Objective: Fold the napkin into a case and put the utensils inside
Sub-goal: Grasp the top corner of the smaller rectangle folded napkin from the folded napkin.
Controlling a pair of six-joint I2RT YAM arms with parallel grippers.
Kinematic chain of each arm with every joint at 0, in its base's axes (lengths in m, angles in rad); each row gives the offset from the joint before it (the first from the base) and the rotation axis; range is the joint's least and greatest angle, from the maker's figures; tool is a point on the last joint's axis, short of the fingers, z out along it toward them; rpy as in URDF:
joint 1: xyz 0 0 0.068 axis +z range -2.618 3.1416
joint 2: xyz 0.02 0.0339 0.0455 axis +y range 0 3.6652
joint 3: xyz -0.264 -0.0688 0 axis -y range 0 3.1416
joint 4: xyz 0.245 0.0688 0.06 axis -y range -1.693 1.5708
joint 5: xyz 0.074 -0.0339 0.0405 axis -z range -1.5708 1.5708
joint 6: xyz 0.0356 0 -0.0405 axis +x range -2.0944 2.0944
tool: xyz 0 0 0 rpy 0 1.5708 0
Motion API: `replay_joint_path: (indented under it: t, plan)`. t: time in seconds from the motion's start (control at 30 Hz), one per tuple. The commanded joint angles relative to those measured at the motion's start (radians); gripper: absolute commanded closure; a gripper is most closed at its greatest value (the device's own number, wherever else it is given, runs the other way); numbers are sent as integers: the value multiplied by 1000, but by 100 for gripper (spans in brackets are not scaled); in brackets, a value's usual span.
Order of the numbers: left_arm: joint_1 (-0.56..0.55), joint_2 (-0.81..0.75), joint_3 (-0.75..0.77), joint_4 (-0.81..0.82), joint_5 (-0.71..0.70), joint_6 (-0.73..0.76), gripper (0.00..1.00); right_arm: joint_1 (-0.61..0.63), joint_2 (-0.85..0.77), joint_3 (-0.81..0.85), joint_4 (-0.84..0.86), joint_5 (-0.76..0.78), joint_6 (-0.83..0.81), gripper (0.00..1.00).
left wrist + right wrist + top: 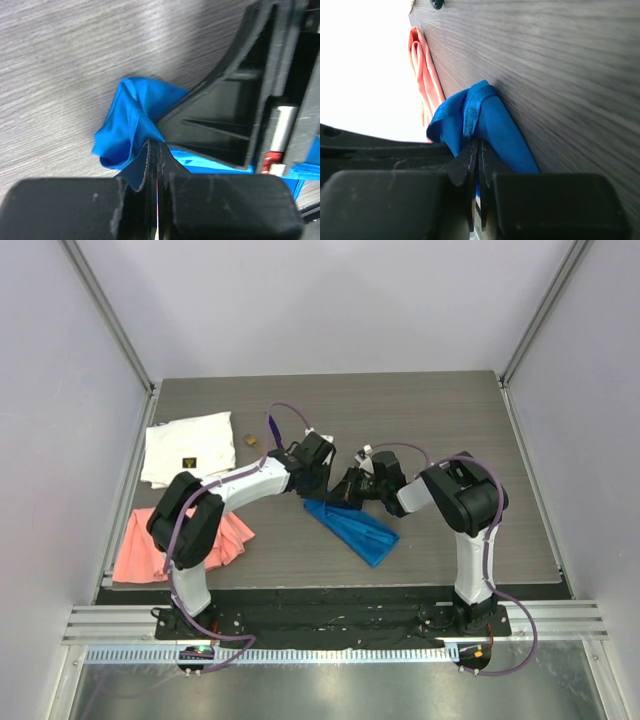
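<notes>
The bright blue napkin (358, 532) lies folded into a narrow strip, slanting from the table's middle toward the front. Both grippers meet at its far left end. My left gripper (322, 490) is shut on a bunched corner of the napkin (125, 125), its tips (154, 146) pressed together on the cloth. My right gripper (348, 492) is shut on the hemmed edge of the same end (479, 144), with blue napkin (495, 125) rising from its jaws. The purple utensil (271, 426) and the dark-green-handled, tan-ended one (250, 440) lie behind the left arm.
A white cloth (188, 447) with a small dark label lies at the back left. A salmon-pink cloth (150, 550) (422, 70) sits at the front left edge, partly under the left arm. The right gripper's black body (240, 115) crowds the left wrist view.
</notes>
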Motion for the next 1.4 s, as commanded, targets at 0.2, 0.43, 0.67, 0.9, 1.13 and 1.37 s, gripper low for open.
replay_joint_path:
  t: [0.2,0.43,0.67,0.9,1.13,1.37]
  plan:
    - [14,-107,-39,43,-19,-36,67,12,11,57,0,-1,-27,90]
    - [109,-251,-230,173,59,-122,67,9,2,57,-9,-21,-31,90]
    - [147,-195,-276,258,164,-72,66,7,-8,71,-20,-42,-33,91]
    - [187,-118,-280,363,265,-30,64,9,8,79,-20,-48,-42,91]
    - [196,-92,-280,387,259,-4,64,10,31,108,-32,-55,-60,91]
    - [196,-93,-287,387,256,-32,64,20,100,152,-25,-38,-68,91]
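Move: The left hand's shut tips are at the edge of the folded napkin's raised top corner, whose middle lies about 2 cm left, 1 cm back and 2 cm below. The right gripper's tips are some 3 cm to the left hand's right and 1 cm back; the napkin's body lies roughly 9 cm right and 8 cm back, and the blue knife 13 cm ahead and 10 cm left. From the right hand the corner is about 4 cm left, level fore and aft, 1 cm down. The right fingers keep their pinch on the napkin just behind its corner, easing about 1 cm left and forward. The left fingers open partway from shut, lift and swing some 5 cm left, then come back a little right, sink below their starting height and edge forward, tips tilting about 15 degrees to the right to straddle the corner, still open. ##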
